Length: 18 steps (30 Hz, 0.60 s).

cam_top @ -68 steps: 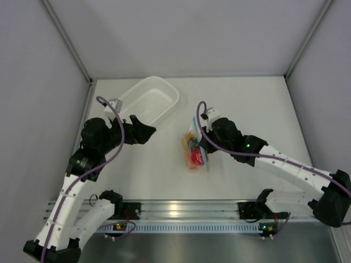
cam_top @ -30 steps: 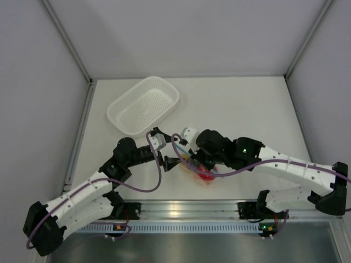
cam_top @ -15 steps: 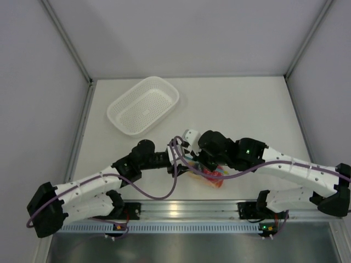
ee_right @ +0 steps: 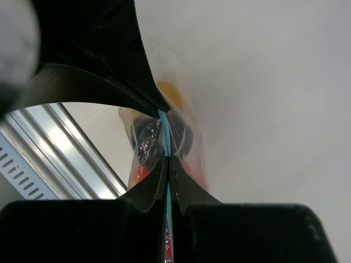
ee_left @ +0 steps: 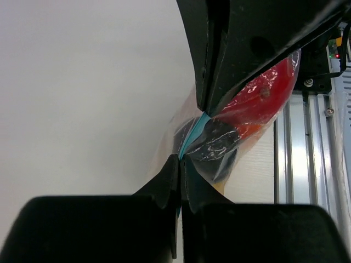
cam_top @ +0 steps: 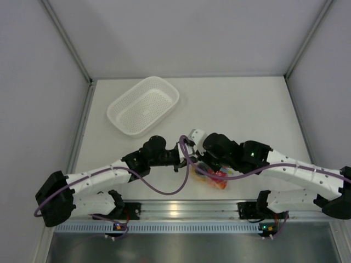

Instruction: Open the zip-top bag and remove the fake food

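Observation:
The zip-top bag (cam_top: 213,176) hangs between both grippers near the table's front edge, and the fake food shows through it. My left gripper (ee_left: 181,159) is shut on the light blue zip strip (ee_left: 193,134). Facing it from the other side, my right gripper (ee_right: 167,159) is shut on the same strip (ee_right: 163,133). In the left wrist view a shiny red ball (ee_left: 264,101) and a dark piece (ee_left: 216,143) press against the plastic. The right wrist view shows a yellow-orange piece (ee_right: 171,94) behind the strip. In the top view the left gripper (cam_top: 184,158) and right gripper (cam_top: 198,159) meet tip to tip.
A white perforated basket (cam_top: 143,104) stands at the back left, with nothing in it. The metal rail (cam_top: 181,209) runs along the near edge just below the bag. Purple cables loop from both wrists over the bag area.
My left arm has swung from the basket over to the bag, and its jaws have closed on the zip strip. The right gripper kept its hold, and the bag shifted slightly right.

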Motion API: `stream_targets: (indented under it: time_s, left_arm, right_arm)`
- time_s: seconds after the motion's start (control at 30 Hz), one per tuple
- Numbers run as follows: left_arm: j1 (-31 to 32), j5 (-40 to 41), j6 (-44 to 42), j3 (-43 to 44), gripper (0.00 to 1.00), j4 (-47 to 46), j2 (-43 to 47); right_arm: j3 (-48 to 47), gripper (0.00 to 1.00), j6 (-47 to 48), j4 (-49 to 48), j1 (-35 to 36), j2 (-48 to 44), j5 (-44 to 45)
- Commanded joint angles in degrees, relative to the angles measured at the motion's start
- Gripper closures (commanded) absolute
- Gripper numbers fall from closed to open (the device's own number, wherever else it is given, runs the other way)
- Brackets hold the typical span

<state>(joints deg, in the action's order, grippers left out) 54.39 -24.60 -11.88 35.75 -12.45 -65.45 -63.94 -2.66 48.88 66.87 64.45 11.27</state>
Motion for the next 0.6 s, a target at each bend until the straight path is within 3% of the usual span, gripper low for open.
stream_targets:
  time_s: [0.0, 0.13, 0.2, 0.23, 0.33, 0.37, 0.43, 0.57]
  left_arm:
    - [0.8, 0.6, 0.4, 3.6, 1.0, -0.5, -2.1]
    - [0.9, 1.7, 0.5, 3.3, 1.0, -0.4, -0.1]
    - [0.9, 2.2, 0.5, 3.1, 1.0, 0.5, 1.9]
    - [0.8, 2.3, 0.8, 3.1, 1.0, 1.3, 2.6]
    - [0.8, 2.3, 2.0, 3.5, 1.0, 2.7, 4.9]
    - [0.8, 2.4, 2.6, 3.6, 1.0, 3.0, 5.3]
    - [0.9, 3.1, 4.4, 4.7, 1.0, 4.4, 6.6]
    - [0.8, 3.9, 7.7, 7.0, 1.0, 5.9, 9.2]
  right_arm:
    - [1.3, 1.0, 3.9, -4.8, 1.8, -0.4, -4.8]
    - [2.8, 0.98, 3.1, -6.3, 1.8, -3.7, -3.4]
    - [4.0, 0.84, 0.0, -7.5, 1.8, -7.0, -0.4]
    - [4.4, 0.64, -0.5, -8.7, 1.7, -8.6, 0.3]
    - [5.7, 0.55, -2.4, -10.0, 1.7, -14.6, 1.7]
    - [5.9, 0.45, -2.9, -10.0, 1.7, -17.6, 2.3]
    - [7.2, 0.4, -4.2, -9.6, 1.7, -20.5, 2.6]
    - [12.2, 0.39, -8.1, -11.1, 1.7, -31.2, 5.8]
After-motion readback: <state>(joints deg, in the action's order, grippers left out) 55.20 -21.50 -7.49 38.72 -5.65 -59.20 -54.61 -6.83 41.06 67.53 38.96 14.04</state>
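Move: Both hands already pinch the blue zip strip, the left's grip about 4 cm to the left of the right's and level with it. From the right hand the strip's yellow end lies about 11 cm right, 3 cm back and 6 cm lower. In the bag, the red food hangs some 6 cm right, 4 cm back and 9 cm lower, the black food 1 cm left, 2 cm back and 8 cm lower. From the left hand the yellow end is about 15 cm right, 3 cm back, 7 cm below. After a brief hold the right hand opens to a bit over half, lets go of the zip strip and lifts some 6 cm while drawing about 4 cm right, away from the left fingers, its wrist rolling about 25 degrees so its fingers point less steeply down and more to the left. The left hand stays shut on its part of the strip and, near the end, raises the bag about 3.5 cm. ##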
